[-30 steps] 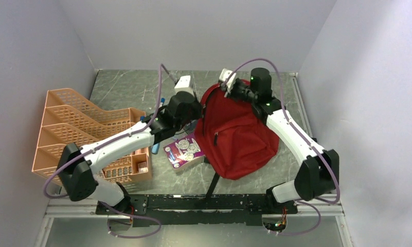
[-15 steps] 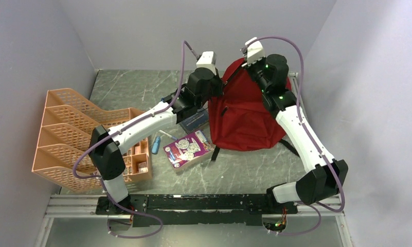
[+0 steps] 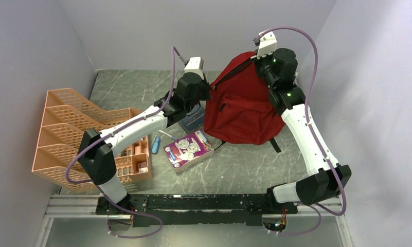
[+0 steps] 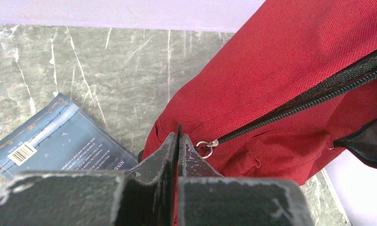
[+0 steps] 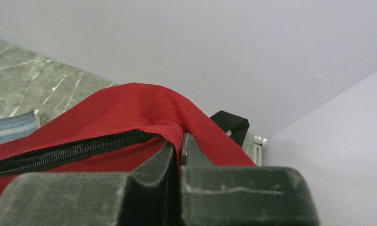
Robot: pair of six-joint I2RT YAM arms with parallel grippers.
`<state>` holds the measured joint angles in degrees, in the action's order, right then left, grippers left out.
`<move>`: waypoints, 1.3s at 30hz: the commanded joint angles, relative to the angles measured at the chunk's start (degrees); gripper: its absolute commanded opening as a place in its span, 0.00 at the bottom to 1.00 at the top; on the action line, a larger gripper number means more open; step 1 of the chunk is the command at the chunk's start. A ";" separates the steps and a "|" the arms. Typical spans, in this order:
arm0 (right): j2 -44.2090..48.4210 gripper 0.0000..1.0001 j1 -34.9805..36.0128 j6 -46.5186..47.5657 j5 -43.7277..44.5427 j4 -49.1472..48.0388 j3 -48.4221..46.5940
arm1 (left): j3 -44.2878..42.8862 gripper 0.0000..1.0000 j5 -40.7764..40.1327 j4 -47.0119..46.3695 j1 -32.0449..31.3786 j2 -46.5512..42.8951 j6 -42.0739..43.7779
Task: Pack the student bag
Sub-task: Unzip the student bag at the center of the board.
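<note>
The student bag [image 3: 239, 108] is a red fabric backpack with black zippers, held up between both arms above the back of the table. My left gripper [image 3: 206, 95] is shut at the bag's left side. In the left wrist view a thin black tab shows between the fingers of that gripper [image 4: 179, 141], beside the zipper's metal ring [image 4: 205, 148]. My right gripper [image 3: 257, 64] is shut on the bag's top edge. In the right wrist view, that gripper [image 5: 180, 143] pinches the red fabric [image 5: 130, 103] next to the partly open zipper [image 5: 68, 150].
A dark blue book [image 3: 193, 121] lies under the left wrist. A colourful picture box [image 3: 188, 149], a blue pen [image 3: 156, 145] and a white pen [image 3: 167, 135] lie in front of it. An orange mesh organiser [image 3: 75, 128] stands at the left. Walls close in behind and to the right.
Both arms have lifted the bag off the table and carried it back and to the right, uncovering the blue book. The bag now hangs stretched between the two grippers.
</note>
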<state>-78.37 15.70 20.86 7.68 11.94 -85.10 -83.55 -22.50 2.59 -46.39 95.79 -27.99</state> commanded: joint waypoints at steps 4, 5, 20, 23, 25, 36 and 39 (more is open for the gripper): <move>2.43 0.00 -1.91 -2.02 5.76 -6.96 -3.67 | 8.92 0.05 1.77 2.05 1.30 -1.60 -0.75; 2.63 0.00 -1.91 -2.12 6.29 -7.20 -3.54 | 10.06 0.05 2.49 1.60 1.30 -1.72 -1.08; 7.91 0.00 -2.03 11.45 -0.37 -13.99 3.77 | 11.01 0.64 13.06 3.12 1.84 -10.57 3.53; 8.50 0.00 -2.29 16.78 -8.64 -12.14 3.92 | 11.83 0.65 14.28 3.73 4.35 -15.10 2.84; 8.83 0.00 -2.28 20.49 -13.95 -10.25 4.19 | 12.37 0.65 14.06 5.27 6.85 -18.85 2.27; 5.55 0.00 -2.32 11.34 -20.46 -10.25 -2.49 | 18.11 0.69 14.50 10.83 15.42 -26.91 3.83; 6.93 0.00 -2.34 15.26 -20.26 -11.11 -0.07 | 18.34 0.70 16.84 10.02 16.11 -26.16 4.04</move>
<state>-73.84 13.69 34.33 -10.66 7.99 -84.20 -66.35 -9.76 10.92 -31.27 68.49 -25.21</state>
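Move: The zip's slider on the red student bag lies about 3 cm right of the left hand and 1 cm ahead, its pull tab already in the shut fingers. The textbook is some 9 cm to this hand's left, level fore and aft, and the purple box 9 cm left and 15 cm back, both roughly 26 cm below. From the right hand, which already grips the bag's top edge, the slider is about 13 cm left, 3 cm back and 11 cm lower. The zip pull is drawn down about 7 cm and a little back by the left hand while the right keeps the bag's edge nearly still; then the left fingers open wide, letting go, and that hand rises and swings some 14 cm left, away from the bag, dipping at the end. The right hand, still pinching, lifts the edge about 5 cm and slightly back, tilting up and turning counter-clockwise. ##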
